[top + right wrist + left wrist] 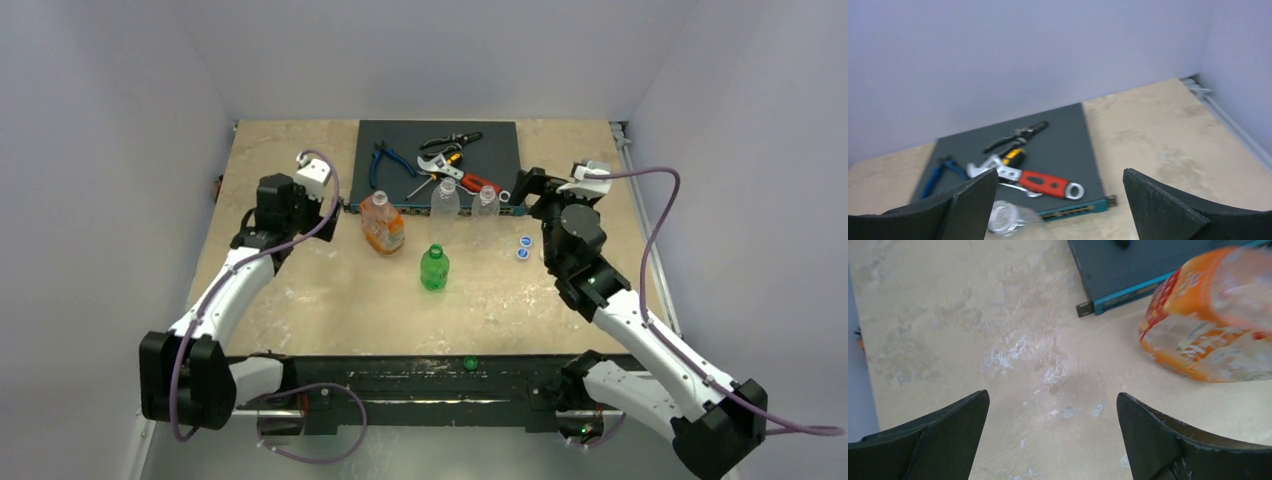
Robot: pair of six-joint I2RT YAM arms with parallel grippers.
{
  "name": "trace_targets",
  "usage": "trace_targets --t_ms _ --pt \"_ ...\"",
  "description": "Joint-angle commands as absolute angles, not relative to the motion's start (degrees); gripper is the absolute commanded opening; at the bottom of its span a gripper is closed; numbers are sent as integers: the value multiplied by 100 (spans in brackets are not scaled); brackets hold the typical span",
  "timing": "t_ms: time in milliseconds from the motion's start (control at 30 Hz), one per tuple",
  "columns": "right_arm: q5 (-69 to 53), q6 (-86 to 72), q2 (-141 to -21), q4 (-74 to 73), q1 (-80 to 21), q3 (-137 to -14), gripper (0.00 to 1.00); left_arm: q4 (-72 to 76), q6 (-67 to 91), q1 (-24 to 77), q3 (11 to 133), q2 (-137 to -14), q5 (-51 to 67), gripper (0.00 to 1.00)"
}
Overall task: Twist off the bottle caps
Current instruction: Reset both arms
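Observation:
Four bottles stand mid-table: a squat orange-label bottle, a green bottle and two clear bottles at the mat's front edge. Two white-blue bottle caps lie right of them, and a green cap sits on the near rail. My left gripper is open over bare table, left of the orange-label bottle. My right gripper is open and empty just right of the clear bottles; one clear bottle's open neck shows by its left finger.
A dark mat at the back holds blue pliers, black pliers and a red-handled wrench. Walls close the table on three sides. A cable rail runs along the right edge.

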State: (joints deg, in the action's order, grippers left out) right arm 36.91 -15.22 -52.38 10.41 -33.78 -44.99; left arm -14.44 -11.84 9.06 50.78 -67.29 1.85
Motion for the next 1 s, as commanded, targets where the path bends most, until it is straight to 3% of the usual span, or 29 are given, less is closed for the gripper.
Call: trace_targets --t_ms 0,100,267,433,633,967 --pt "3965 -1030 -5834 1636 -2581 -4011 99 619 -1208 495 4038 -6961 525 100" --pt "4206 -809 -6457 1671 -2220 -3880 99 1787 -832 224 3327 -7136 979 100" --pt "3566 -330 -6541 3989 -1675 -2698 99 3379 -466 -138 2509 -7451 1523 100" --pt "3048 -333 -7317 5093 -1290 -2358 99 4796 -261 -399 1978 -7870 1486 100" --pt "2601 -209 -8001 5880 -1146 -2217 99 6826 48 -560 1350 -8541 1840 100" --pt "2858 -211 -8450 6743 -1123 -2013 99 8505 367 -571 1013 -9619 1366 100"
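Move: Neither hand goes for a thing. From the left hand, the green bottle is about 30 cm right, 6 back and 10 below; the orange bottle about 19 right, 3 ahead and 8 below. From the right hand, the green bottle is some 20 cm left, 3 back and 24 below; the nearer clear bottle 8 left, 6 ahead and 22 below; the blue caps 5 ahead, 1 right and 31 below. Both open, empty hands sink to rest: right about 20 cm, swinging right; left some 12 cm, drifting left. ##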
